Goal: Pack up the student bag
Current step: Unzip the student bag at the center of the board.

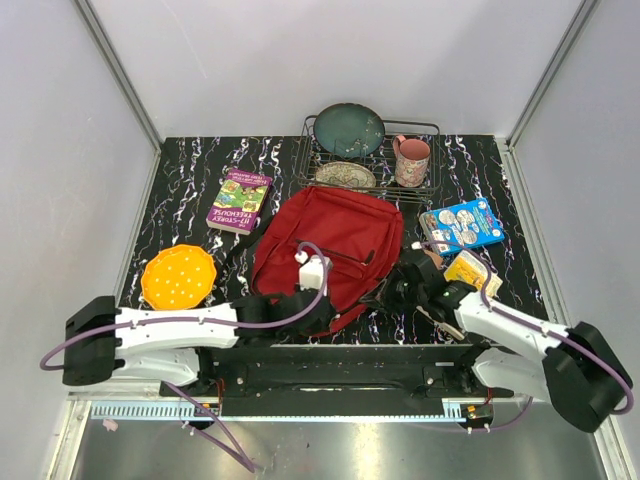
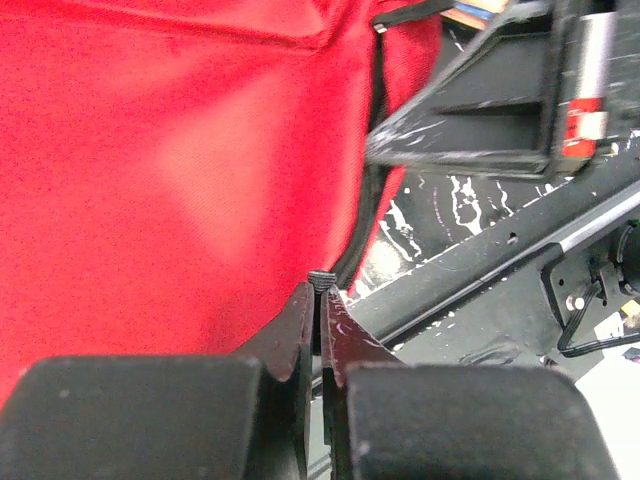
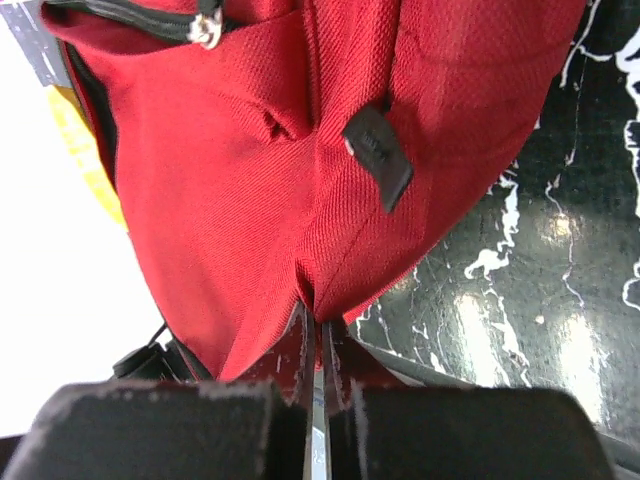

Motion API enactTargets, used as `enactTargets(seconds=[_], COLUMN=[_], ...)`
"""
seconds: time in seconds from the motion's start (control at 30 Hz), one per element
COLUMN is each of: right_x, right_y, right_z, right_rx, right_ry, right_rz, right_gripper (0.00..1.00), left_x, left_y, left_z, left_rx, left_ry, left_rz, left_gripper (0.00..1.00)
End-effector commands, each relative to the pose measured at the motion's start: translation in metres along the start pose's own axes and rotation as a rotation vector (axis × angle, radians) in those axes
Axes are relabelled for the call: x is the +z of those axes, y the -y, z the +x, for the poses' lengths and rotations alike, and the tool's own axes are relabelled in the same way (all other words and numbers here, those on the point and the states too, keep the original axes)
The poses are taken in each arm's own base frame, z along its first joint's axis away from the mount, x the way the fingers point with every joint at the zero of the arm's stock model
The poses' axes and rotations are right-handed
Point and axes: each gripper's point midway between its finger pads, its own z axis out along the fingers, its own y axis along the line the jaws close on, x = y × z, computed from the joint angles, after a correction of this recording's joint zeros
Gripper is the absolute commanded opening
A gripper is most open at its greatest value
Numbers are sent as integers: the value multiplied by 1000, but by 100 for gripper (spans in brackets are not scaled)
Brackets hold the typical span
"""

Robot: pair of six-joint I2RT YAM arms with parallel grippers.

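The student bag [image 1: 325, 235] is a large red backpack lying flat in the middle of the marbled black table. My left gripper [image 1: 316, 303] is at its near edge. In the left wrist view the left gripper [image 2: 322, 287] is shut, with a small black ribbed tab of the bag's dark edging pinched at its tips, beside the red fabric [image 2: 170, 170]. My right gripper [image 1: 393, 292] is at the bag's near right corner. In the right wrist view the right gripper [image 3: 315, 318] is shut on a puckered fold of the bag's red cloth [image 3: 250, 190].
A green and purple book [image 1: 240, 200] lies left of the bag, an orange dotted disc [image 1: 178, 277] nearer. Behind stands a wire rack [image 1: 432, 128] with a dark plate [image 1: 349, 130], a patterned plate [image 1: 345, 175] and a pink mug [image 1: 411, 160]. A blue box [image 1: 461, 225] and yellow packet [image 1: 472, 270] lie right.
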Motion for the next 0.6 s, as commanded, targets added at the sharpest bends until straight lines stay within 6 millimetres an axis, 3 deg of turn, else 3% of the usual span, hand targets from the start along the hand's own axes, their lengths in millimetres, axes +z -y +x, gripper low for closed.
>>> enactTargets(seconds=[0.0, 0.17, 0.27, 0.37, 0.57], right_x=[-16, -22, -25, -27, -23], right_y=[-15, -3, -2, -8, -11], right_z=[-40, -58, -62, -57, -46], right_rx=[-83, -121, -127, -152, -174], right_ry=[232, 319, 340, 318, 262], right_rz=[-2, 76, 79, 50, 0], right_gripper=[0, 0, 0, 0, 1], left_x=[-19, -32, -41, -43, -46], left_y=[-27, -66, -80, -81, -63], left_z=[-11, 6, 12, 11, -10], left_rx=[-96, -181, -238, -239, -152], left_ry=[95, 98, 102, 114, 127], left_rz=[-68, -160, -176, -166, -144], left_gripper=[0, 0, 0, 0, 0])
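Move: The left hand's shut fingers already hold the main zip's pull at the bag's near edge; the bag's lower-left corner, where the zip runs on, lies about 15 cm to the left, 2 cm farther out and slightly lower. The front-pocket zip pull is some 12 cm ahead and 7 cm to the right. The right hand already pinches the bag's lower-right side; the wallet lies about 8 cm ahead of it, 12 cm to its right and 3 cm below. Keeping its pinch on the zip pull, the left hand drags it quickly some 8 cm to the left along the bag's near edge, almost level, towards the lower-left corner, turning about 15 degrees counter-clockwise and easing to a stop. Against this the right hand keeps hold of the red cloth at the lower-right side and draws it about 3 cm to the right and 2 cm forward, lifting slightly as its fingers swing forward and right. ##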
